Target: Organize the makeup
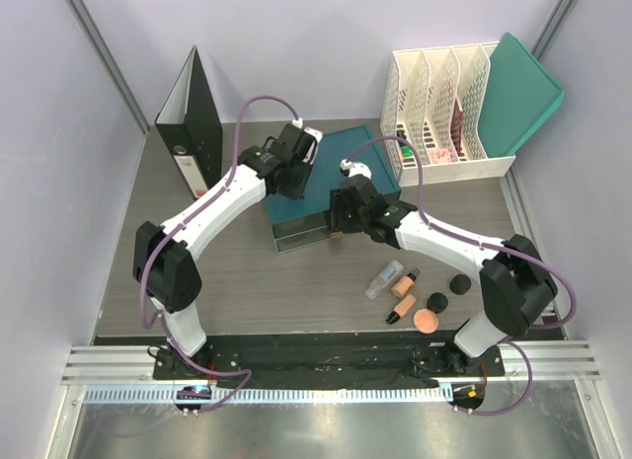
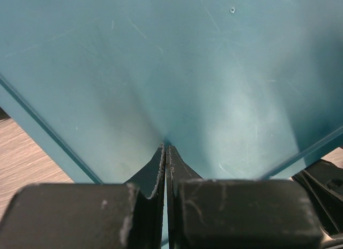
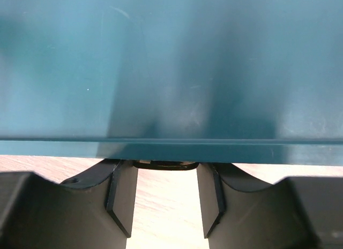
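The makeup lies on the table at the near right: a clear bottle [image 1: 383,279], two tan tubes with black caps [image 1: 405,281] [image 1: 400,309], two black round jars [image 1: 437,302] [image 1: 460,283] and a peach disc [image 1: 427,322]. Neither gripper is near it. My left gripper [image 1: 299,178] [image 2: 166,147] is shut, its tips resting on the top of the teal drawer box [image 1: 341,163] [image 2: 171,67]. My right gripper [image 1: 341,220] [image 3: 165,171] is at the box's front, its fingers [image 3: 120,195] closed against the two ends of the dark drawer handle [image 3: 165,164].
A black binder [image 1: 193,123] stands at the back left. A white file rack [image 1: 444,109] with a teal folder [image 1: 518,94] stands at the back right, with green and red markers [image 1: 407,155] in its slots. Bare wood-grain table [image 1: 237,271] lies in front of the box.
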`<state>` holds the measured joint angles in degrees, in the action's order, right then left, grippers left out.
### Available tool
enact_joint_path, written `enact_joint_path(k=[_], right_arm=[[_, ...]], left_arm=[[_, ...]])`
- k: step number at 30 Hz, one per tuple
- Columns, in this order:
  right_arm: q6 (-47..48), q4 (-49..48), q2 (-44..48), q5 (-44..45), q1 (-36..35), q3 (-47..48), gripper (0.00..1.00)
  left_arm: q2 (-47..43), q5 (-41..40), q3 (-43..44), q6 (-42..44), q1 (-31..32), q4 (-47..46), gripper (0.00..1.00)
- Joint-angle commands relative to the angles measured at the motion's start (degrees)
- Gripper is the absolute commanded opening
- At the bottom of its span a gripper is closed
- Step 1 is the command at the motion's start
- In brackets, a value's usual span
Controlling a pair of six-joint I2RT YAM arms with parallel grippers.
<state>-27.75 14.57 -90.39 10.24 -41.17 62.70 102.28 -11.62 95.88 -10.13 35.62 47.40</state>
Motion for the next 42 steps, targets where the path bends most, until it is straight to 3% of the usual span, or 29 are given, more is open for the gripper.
enact_joint_path(k=[1,28,34,38,42], right_arm=[[0.3,3.9,7.6,2.8,0.3,-3.4,0.01],[-1.7,15.1,24.3,-3.7,-1.1,-16.2,0.01],[-2.0,15.4,24.5,-4.0,-1.1,-16.9,0.02],[-2.0,15.5,23.2,-4.0,-1.2,-15.9,0.26],[-1.8,15.5,23.2,-4.0,-1.2,-15.8,0.39]], left_arm=[[3.7,2.7,-0.1,-0.7,0.0,4.7,0.0],[11.4,3.0,3.8,-2.7,-1.2,8.0,0.0],[12.3,2.5,4.1,-2.7,-1.5,8.3,0.0],[13.0,1.8,4.2,-2.4,-2.2,8.8,0.0],[13.0,2.3,3.8,-2.7,-3.4,8.5,0.0]])
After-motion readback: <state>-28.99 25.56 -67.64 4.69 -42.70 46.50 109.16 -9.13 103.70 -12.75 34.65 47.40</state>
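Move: The right fingers are already around the brass knob of the box's lower drawer, and the middle of the teal box lies about 12 cm ahead and 2 cm to the left. On the table, 3 cm below, a clear bottle stands some 13 cm back and 10 cm right of this hand, and an orange bottle about 14 cm back and 15 cm right. From the left hand, shut on the lid, the knob is about 8 cm back, 10 cm right and 7 cm below; the box's middle is 4 cm ahead, 6 right and 5 below. Keeping its pinch on the knob, the right hand draws the lower drawer level out of the teal box, about 10 cm back and 5 cm to the right towards the clear bottle, hardly turning, and stops there still holding on. Meanwhile the left hand's closed fingertips stay on the lid to steady the box, sliding over it first about a centimetre to the right, then mostly forward, some 3 cm in all. ##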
